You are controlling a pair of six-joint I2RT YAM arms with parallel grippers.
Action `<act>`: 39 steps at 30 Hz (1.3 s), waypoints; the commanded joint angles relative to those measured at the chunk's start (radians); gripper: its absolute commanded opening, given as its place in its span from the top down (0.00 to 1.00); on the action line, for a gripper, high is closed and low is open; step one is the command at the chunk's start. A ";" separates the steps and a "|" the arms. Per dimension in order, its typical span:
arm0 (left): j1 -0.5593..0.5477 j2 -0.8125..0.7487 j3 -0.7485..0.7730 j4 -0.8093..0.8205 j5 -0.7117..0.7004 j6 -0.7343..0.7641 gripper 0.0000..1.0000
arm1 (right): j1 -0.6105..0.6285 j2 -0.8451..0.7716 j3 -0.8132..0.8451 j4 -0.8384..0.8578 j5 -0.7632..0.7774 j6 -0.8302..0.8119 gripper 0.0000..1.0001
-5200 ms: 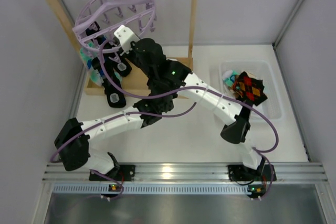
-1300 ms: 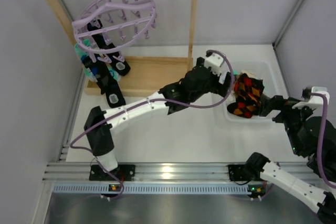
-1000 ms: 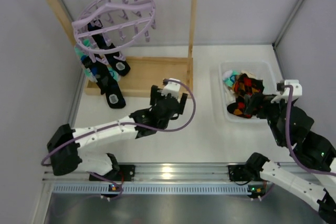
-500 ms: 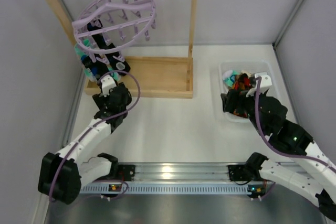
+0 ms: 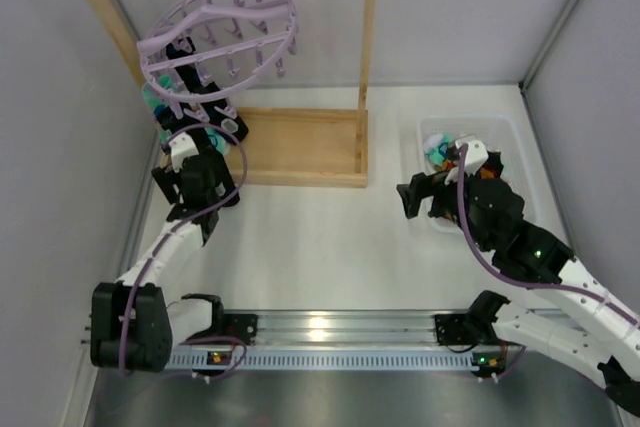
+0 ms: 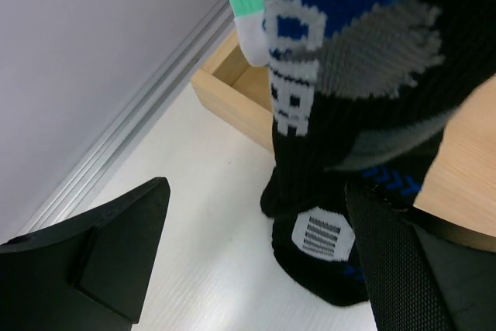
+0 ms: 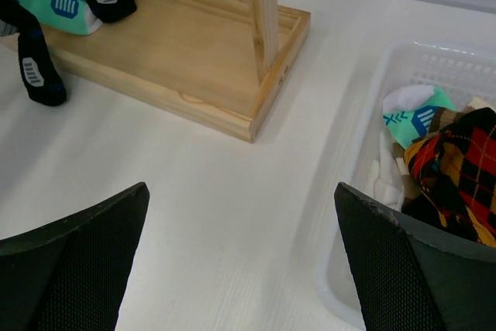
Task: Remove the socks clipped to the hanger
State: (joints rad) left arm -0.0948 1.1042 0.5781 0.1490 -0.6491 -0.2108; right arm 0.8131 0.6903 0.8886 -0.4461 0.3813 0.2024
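Observation:
The lavender ring hanger (image 5: 215, 37) hangs from the wooden rail, with several socks (image 5: 190, 122) clipped under its left side. My left gripper (image 5: 195, 162) is open just below them. In the left wrist view a black sock toe (image 6: 325, 238) with a white label hangs close to the right finger (image 6: 403, 269) of that gripper (image 6: 257, 187). A blue, white and grey patterned sock (image 6: 349, 36) hangs above it. My right gripper (image 5: 418, 195) stands open and empty over the table left of the bin (image 5: 500, 127). In its own view it (image 7: 240, 187) holds nothing.
The wooden rack has a tray-like base (image 5: 300, 147) and an upright post (image 7: 263, 5). The white bin (image 7: 372, 114) holds an argyle sock (image 7: 457, 160) and a teal-and-white sock (image 7: 415, 114). Grey walls stand close on the left and right.
My left arm has swung from near the bin across to the hanging socks. My right gripper has moved left off the bin, and the argyle sock now lies in it.

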 commanded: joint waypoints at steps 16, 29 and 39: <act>0.060 0.258 0.025 0.647 0.118 0.079 0.63 | -0.006 0.000 -0.017 0.119 -0.097 -0.031 0.01; -0.124 0.025 -0.144 0.615 0.026 -0.090 1.00 | -0.008 -0.025 -0.036 0.188 -0.156 0.018 0.01; -0.707 -0.003 -0.121 0.615 -0.429 0.183 1.00 | -0.008 -0.015 0.061 0.188 -0.177 0.020 0.01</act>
State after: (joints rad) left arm -0.6979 1.0767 0.4133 0.7136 -0.8928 -0.1318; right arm 0.8131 0.6750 0.8627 -0.3237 0.2211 0.2142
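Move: Hanging just in front of the left hand, the nearest black sock with the blue-and-white pattern has its middle about 7 cm ahead, neither left nor right, and 2 cm above. The teal sock hangs some 7 cm beyond it and 5 cm to its left; the other black sock is about 14 cm ahead of the hand, 3 cm right and 5 cm up. From the right hand, the patterned sock lies roughly 44 cm left, 18 cm ahead and 11 cm lower. Reaching forward about 7 cm, the open left gripper tips its fingers up and shuts on the patterned sock, pinching it part-way along. It then pulls the sock away from the teal one, about 17 cm right and 8 cm back, rising a little and turning clockwise. The open, empty right hand eases some 3 cm left and rises slightly. ##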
